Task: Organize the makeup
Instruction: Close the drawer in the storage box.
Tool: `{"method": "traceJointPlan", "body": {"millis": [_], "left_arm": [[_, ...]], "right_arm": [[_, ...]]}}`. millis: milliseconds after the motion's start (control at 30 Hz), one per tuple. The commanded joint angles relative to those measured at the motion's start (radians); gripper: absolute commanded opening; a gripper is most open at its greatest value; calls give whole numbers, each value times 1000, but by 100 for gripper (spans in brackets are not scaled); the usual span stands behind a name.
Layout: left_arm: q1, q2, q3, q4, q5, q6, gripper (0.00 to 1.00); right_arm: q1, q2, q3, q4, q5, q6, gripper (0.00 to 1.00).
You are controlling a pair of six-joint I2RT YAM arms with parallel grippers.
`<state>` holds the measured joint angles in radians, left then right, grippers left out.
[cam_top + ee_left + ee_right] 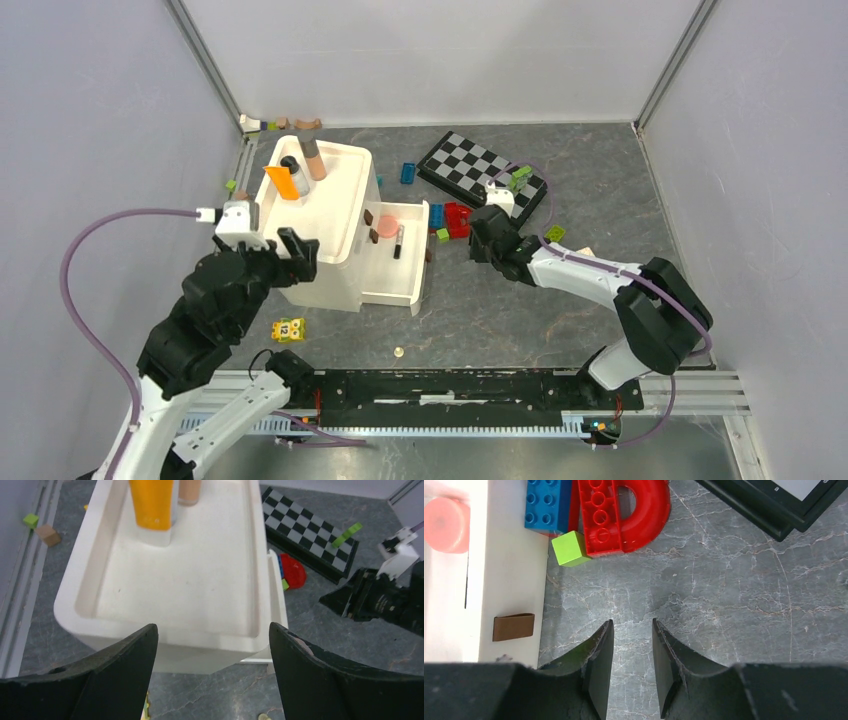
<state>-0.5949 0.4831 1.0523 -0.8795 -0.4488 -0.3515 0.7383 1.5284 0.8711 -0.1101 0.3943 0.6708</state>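
Note:
A white organizer box [335, 215] holds an orange tube [284, 182], a dark-capped bottle [293, 170] and a peach tube [315, 160] standing at the far end of its top tray [175, 580]. Its pulled-out drawer [412, 285] holds a pink disc [386, 224] and a black pencil [399, 241]. My left gripper [214, 640] hovers open at the tray's near edge, nothing between its fingers; the orange tube [151, 502] stands beyond. My right gripper [633, 625] is over bare table right of the drawer [504, 570], narrowly open and empty. The pink disc [445, 524] shows at far left.
Red [624, 515] and blue [548, 505] toy bricks and a green cube [570, 549] lie just right of the drawer. A checkerboard [482, 172] sits behind them. A yellow brick [289, 330] and a coin [399, 352] lie near the front. Small items line the back wall [280, 124].

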Motion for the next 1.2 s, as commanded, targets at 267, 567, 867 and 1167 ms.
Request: {"method": "traceJointPlan", "body": {"millis": [267, 567, 867, 1167], "left_arm": [[5, 416, 179, 97, 225, 91, 87], [5, 544, 188, 120, 236, 105, 86], [4, 570, 152, 152, 279, 105, 86], [5, 576, 131, 173, 315, 115, 85]], "right_arm": [[-67, 25, -8, 68, -197, -58, 40], [-76, 116, -6, 144, -308, -33, 40], [-59, 175, 9, 254, -418, 47, 40], [4, 271, 115, 299, -460, 112, 40]]}}
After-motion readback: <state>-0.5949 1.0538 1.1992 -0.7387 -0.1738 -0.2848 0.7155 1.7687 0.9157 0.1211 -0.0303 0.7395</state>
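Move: The left hand hangs just short of the storage box: the middle of the box top's right edge is about 11 cm ahead, 8 to the right and 7 below. The orange tube on top stands some 15 ahead and 5 left. For the right hand, the open drawer's brown pull tab is about 11 cm left, level fore and aft, and 4 below. The green block lies some 6 ahead and 7 left, the red toy 9 ahead and 3 left. Rightward and forward, the left hand hops up about 3 cm, then sinks past its starting height, tipping down and turning clockwise some 15 degrees each, to end wide open at the right edge of the box top. The right hand first sinks 4 to 5 cm, then sweeps about 8 cm left towards the open drawer's pull tab, turning counter-clockwise and rolling its left side up, fingers staying part open. Whether either touches can't be seen. ##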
